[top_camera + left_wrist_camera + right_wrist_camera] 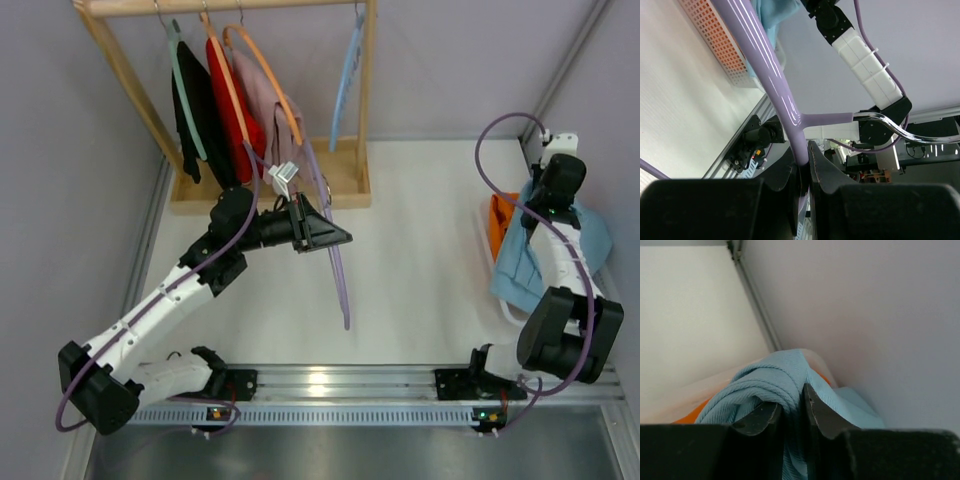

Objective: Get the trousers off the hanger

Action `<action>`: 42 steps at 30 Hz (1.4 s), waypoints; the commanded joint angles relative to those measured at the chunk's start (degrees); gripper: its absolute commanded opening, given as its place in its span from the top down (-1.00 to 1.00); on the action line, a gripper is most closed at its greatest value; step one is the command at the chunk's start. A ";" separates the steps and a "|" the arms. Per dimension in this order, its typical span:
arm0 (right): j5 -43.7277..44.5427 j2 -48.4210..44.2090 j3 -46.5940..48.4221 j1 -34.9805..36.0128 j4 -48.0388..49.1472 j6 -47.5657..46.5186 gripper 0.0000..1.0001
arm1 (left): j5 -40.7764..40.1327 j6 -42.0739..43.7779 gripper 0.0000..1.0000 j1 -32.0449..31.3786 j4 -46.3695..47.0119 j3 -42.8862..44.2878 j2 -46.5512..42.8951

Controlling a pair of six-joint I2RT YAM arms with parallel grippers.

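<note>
My left gripper point(335, 237) is shut on the lavender hanger point(338, 270) and holds it above the table, long loop pointing down. In the left wrist view the jaws point(805, 160) clamp the hanger's stem point(765, 65) just below where its metal hook point(905, 132) branches off. No cloth hangs on it. The light blue trousers point(520, 265) lie bunched in a basket at the right. My right gripper point(540, 212) is down on them. Its jaws point(792, 405) pinch a fold of the trousers point(770, 380) in the right wrist view.
A wooden clothes rack point(270, 190) stands at the back left with black, red and pink garments, an orange hanger point(265, 70) and a pale blue hanger point(350, 70). The white basket point(497, 250) also holds an orange cloth point(503, 215). A wall runs close along the right.
</note>
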 commanded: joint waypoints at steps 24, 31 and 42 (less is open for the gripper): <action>-39.14 -17.33 26.76 -1.38 -35.91 9.27 -0.99 | 1.86 6.66 1.00 -0.16 0.55 3.26 -2.38; -64.49 -20.76 38.10 -1.20 -39.00 17.68 -0.99 | 2.03 6.58 1.00 -0.07 0.55 3.00 -4.05; -79.29 -27.00 33.20 5.19 -37.67 35.29 -0.99 | 4.93 5.09 1.00 -0.42 0.98 7.21 -2.03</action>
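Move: The blue trousers are still bunched in my right fingers, above the far half of the white basket; the basket's middle is about 5 cm back, 3 cm to the right and some 15 cm below that hand. The orange garment in the basket lies roughly 3 cm back, 4 cm to the left and 14 cm below the hand. From my left hand, the basket is some 48 cm to the right, 20 cm ahead and 28 cm lower. I let go of the blue trousers with my right hand, opening wide while it dips about 3 cm and eases left over the basket. Then I swing it up, left and back, around 30 cm higher, towards the hanger, turning some 70 degrees counter-clockwise. My left hand keeps its pinch on the purple hanger, finally drifting a couple of centimetres up and back. ##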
